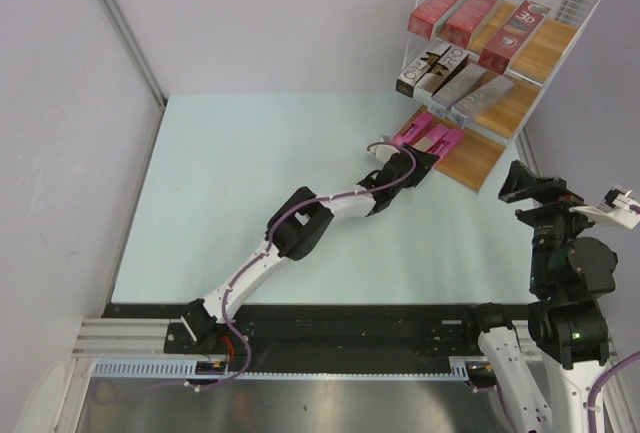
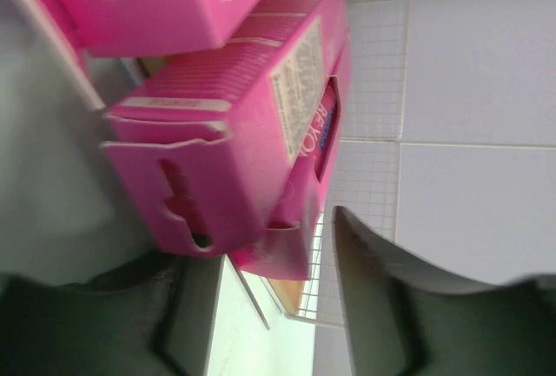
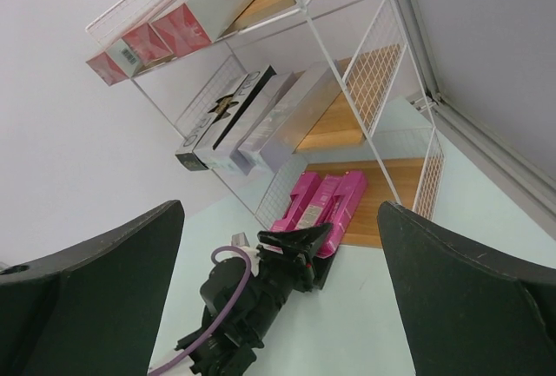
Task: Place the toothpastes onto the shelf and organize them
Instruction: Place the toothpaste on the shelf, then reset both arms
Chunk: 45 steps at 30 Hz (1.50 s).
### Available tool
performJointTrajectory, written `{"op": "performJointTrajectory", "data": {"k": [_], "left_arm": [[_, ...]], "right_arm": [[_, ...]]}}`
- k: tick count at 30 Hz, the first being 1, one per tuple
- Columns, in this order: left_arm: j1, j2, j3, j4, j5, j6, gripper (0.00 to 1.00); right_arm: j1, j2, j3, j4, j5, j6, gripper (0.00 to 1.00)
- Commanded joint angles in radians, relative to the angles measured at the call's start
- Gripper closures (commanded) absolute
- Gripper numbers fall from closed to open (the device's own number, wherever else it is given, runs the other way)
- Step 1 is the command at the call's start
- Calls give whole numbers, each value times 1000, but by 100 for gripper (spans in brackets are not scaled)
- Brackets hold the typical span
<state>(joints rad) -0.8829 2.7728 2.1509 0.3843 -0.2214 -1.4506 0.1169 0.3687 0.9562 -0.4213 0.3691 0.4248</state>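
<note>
The shelf (image 1: 548, 51) stands at the far right of the table. Three dark red toothpastes (image 1: 470, 8) lie on its top board, two black-and-white and two silver-grey ones (image 1: 455, 83) on the middle board, and three pink ones (image 1: 432, 138) on the bottom board. My left gripper (image 1: 408, 166) is at the near ends of the pink cartons. In the left wrist view a pink carton's end (image 2: 217, 168) sits between the parted fingers (image 2: 391, 306), with a gap on the right side. My right gripper (image 3: 280, 211) is raised near the shelf's front, open and holding nothing.
The bottom board (image 1: 478, 161) has bare wood to the right of the pink cartons. The shelf's white wire side (image 3: 373, 63) rises close by. Grey walls enclose the pale table (image 1: 260, 183). My left arm (image 1: 300, 228) stretches diagonally across the table.
</note>
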Motion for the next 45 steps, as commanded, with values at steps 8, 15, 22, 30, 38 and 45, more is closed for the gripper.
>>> {"op": "performJointTrajectory", "data": {"k": [8,15,22,30,38,45], "left_arm": [[-5,-67,-48,25,51,64,1],[-13,-183,-255,47,44,82,0],[-18,-219,-278,19,82,163,0],[-7,-395,-546,349,132,350,0],[19,-628,-773,403,155,601,0],[65,-800,-838,248,212,804,0]], "right_arm": [[7,7,27,-2,-4,-1,0],[6,10,27,1,-16,11,0],[6,18,27,-2,-24,14,0],[6,26,27,6,-29,17,0],[7,71,27,21,-102,43,0],[7,137,27,18,-189,69,0]]}}
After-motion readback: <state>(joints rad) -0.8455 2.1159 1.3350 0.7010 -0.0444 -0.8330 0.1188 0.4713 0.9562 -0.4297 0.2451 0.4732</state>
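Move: The toothpaste just set down lies on the bottom shelf, its near end at the left gripper; its middle is about 5 cm ahead, 4 cm to the right and roughly level. The middle toothpaste is some 6 cm straight ahead of the left hand, and the first one about 9 cm ahead and 5 cm to the left. From the raised right hand, the same placed toothpaste is roughly 32 cm ahead, 12 cm left and 35 cm down. Finish spreading the left gripper's half-open fingers, lifting a couple of centimetres, then back out from the toothpaste's near end, about 8 cm back and 9 cm left. Rise steeply at the end to some 10 cm up, tipping the fingers up about 25 degrees and rolling the hand's left side up. Late on, ease the open right gripper some 4 cm forward, left and down. ##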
